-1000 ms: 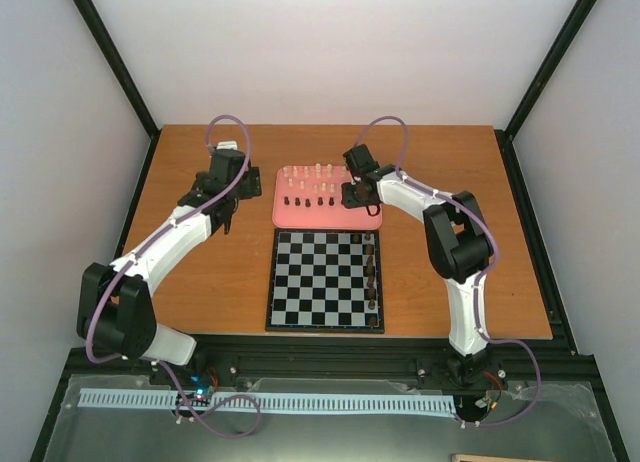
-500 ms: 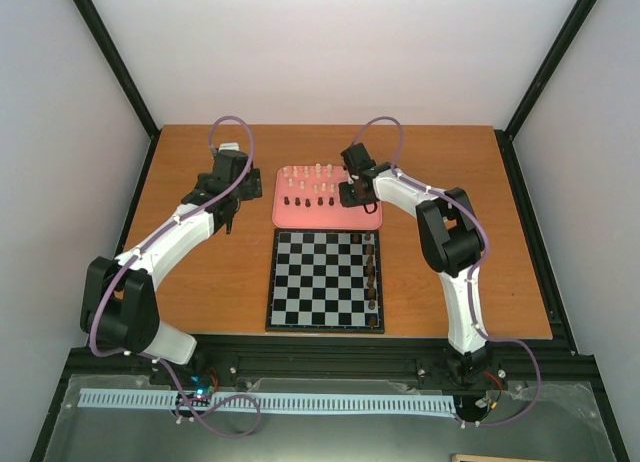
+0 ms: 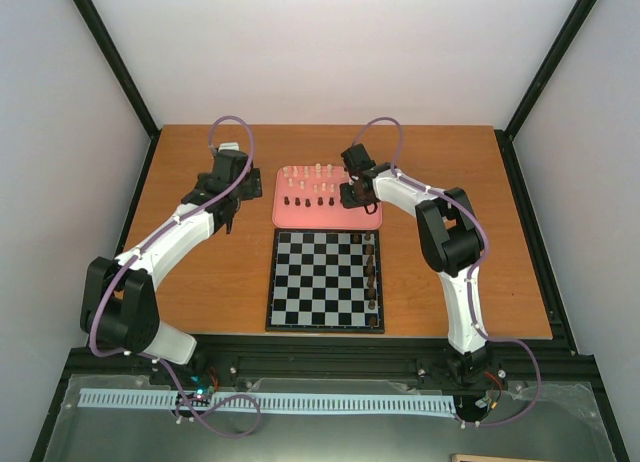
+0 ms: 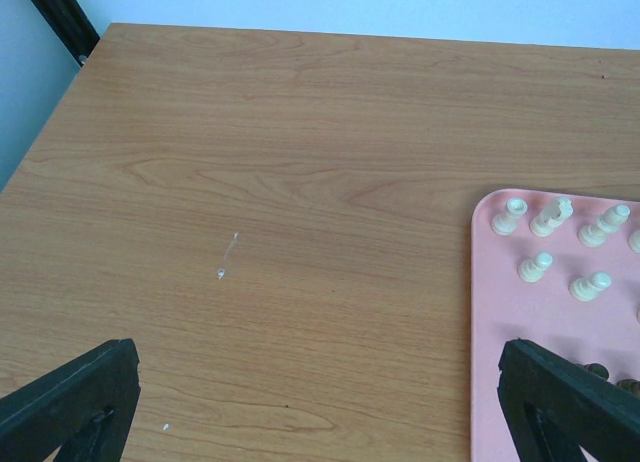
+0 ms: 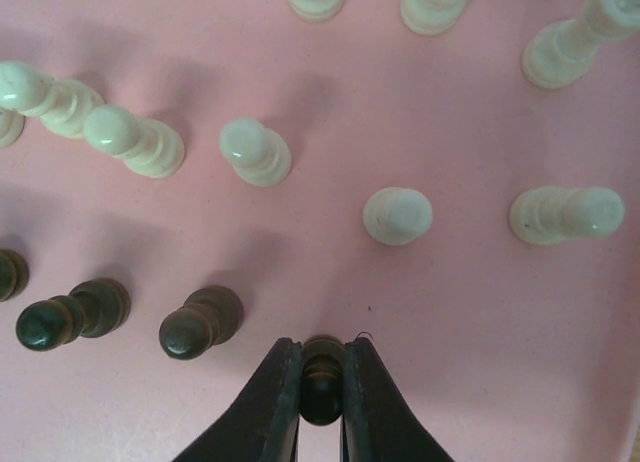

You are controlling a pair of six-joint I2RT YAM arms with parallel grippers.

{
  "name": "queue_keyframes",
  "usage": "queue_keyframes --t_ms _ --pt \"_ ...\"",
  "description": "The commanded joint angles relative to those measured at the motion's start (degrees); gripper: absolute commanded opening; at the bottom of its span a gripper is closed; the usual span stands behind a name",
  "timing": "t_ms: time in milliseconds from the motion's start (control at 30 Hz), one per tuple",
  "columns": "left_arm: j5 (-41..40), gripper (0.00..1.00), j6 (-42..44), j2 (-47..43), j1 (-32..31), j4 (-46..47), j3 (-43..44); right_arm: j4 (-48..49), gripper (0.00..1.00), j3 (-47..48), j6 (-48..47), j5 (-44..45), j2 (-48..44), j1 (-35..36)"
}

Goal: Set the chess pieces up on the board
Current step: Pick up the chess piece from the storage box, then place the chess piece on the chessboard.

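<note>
In the right wrist view, my right gripper (image 5: 322, 402) is shut on a dark pawn (image 5: 322, 377) that stands on the pink tray (image 5: 480, 322). Three more dark pawns (image 5: 200, 322) stand to its left, and several cream pieces (image 5: 397, 215) stand beyond it. From the top view, the right gripper (image 3: 350, 194) is over the tray's right part. The board (image 3: 300, 282) lies in front of the tray, with a column of dark pieces (image 3: 373, 272) along its right edge. My left gripper (image 3: 228, 217) hangs open over bare table left of the tray, with nothing between its fingers (image 4: 70, 402).
The pink tray (image 3: 325, 221) touches the board's far edge. Cream pieces (image 4: 545, 267) stand on the tray's left corner (image 4: 490, 312), close to my left gripper's right finger. Black frame posts rise at the table's back corners.
My right gripper has shifted slightly left over the tray and closed its jaws on the dark pawn. The left arm has barely moved.
</note>
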Motion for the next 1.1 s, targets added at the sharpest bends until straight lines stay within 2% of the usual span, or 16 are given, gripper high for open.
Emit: queue_keyframes --t_ms 0,367,433,767,1067 --pt "-0.8 1.0 0.3 0.5 0.1 1.3 2.4 -0.9 0.08 1.6 -0.4 1.1 0.7 -0.4" --pt "-0.8 1.0 0.4 0.6 0.1 1.5 2.4 0.9 0.06 -5.7 -5.7 0.2 -11.0 0.9" --pt "-0.7 1.0 0.4 0.5 0.1 1.6 2.4 1.0 0.06 -7.6 -7.4 -2.4 -13.8 1.6" --pt "0.4 1.0 0.0 -0.6 0.1 2.2 1.5 -2.4 0.06 -18.2 -9.6 -5.1 -26.6 3.8" --pt "0.4 1.0 -0.1 -1.2 0.1 2.8 0.9 -6.0 0.06 -23.6 -11.9 -4.1 -32.5 10.3"
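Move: The right fingers already hold a dark pawn in the pink storage box; its square, second column from the board's right edge, lies about 11 cm back, straight in line and 2 cm lower. Just beyond that square a placed dark pawn stands 8 cm back, and the corner piece 8 cm back and 3 cm right. In the box the next dark pawn is 3 cm left, level with it. From the left hand, the square is about 23 cm right, 7 cm back and 18 cm down. The right hand, fingers already shut on the dark pawn and squeezing a little more, first draws it up out of the storage box, clear of the neighbouring pawn, rising about 9 cm while starting to come back. It then levels off and carries the pawn back over the near rim to above the board's far right part, about 13 cm back in all, the wrist turning counter-clockwise nearly 20 degrees and the fingers keeping their grip. ##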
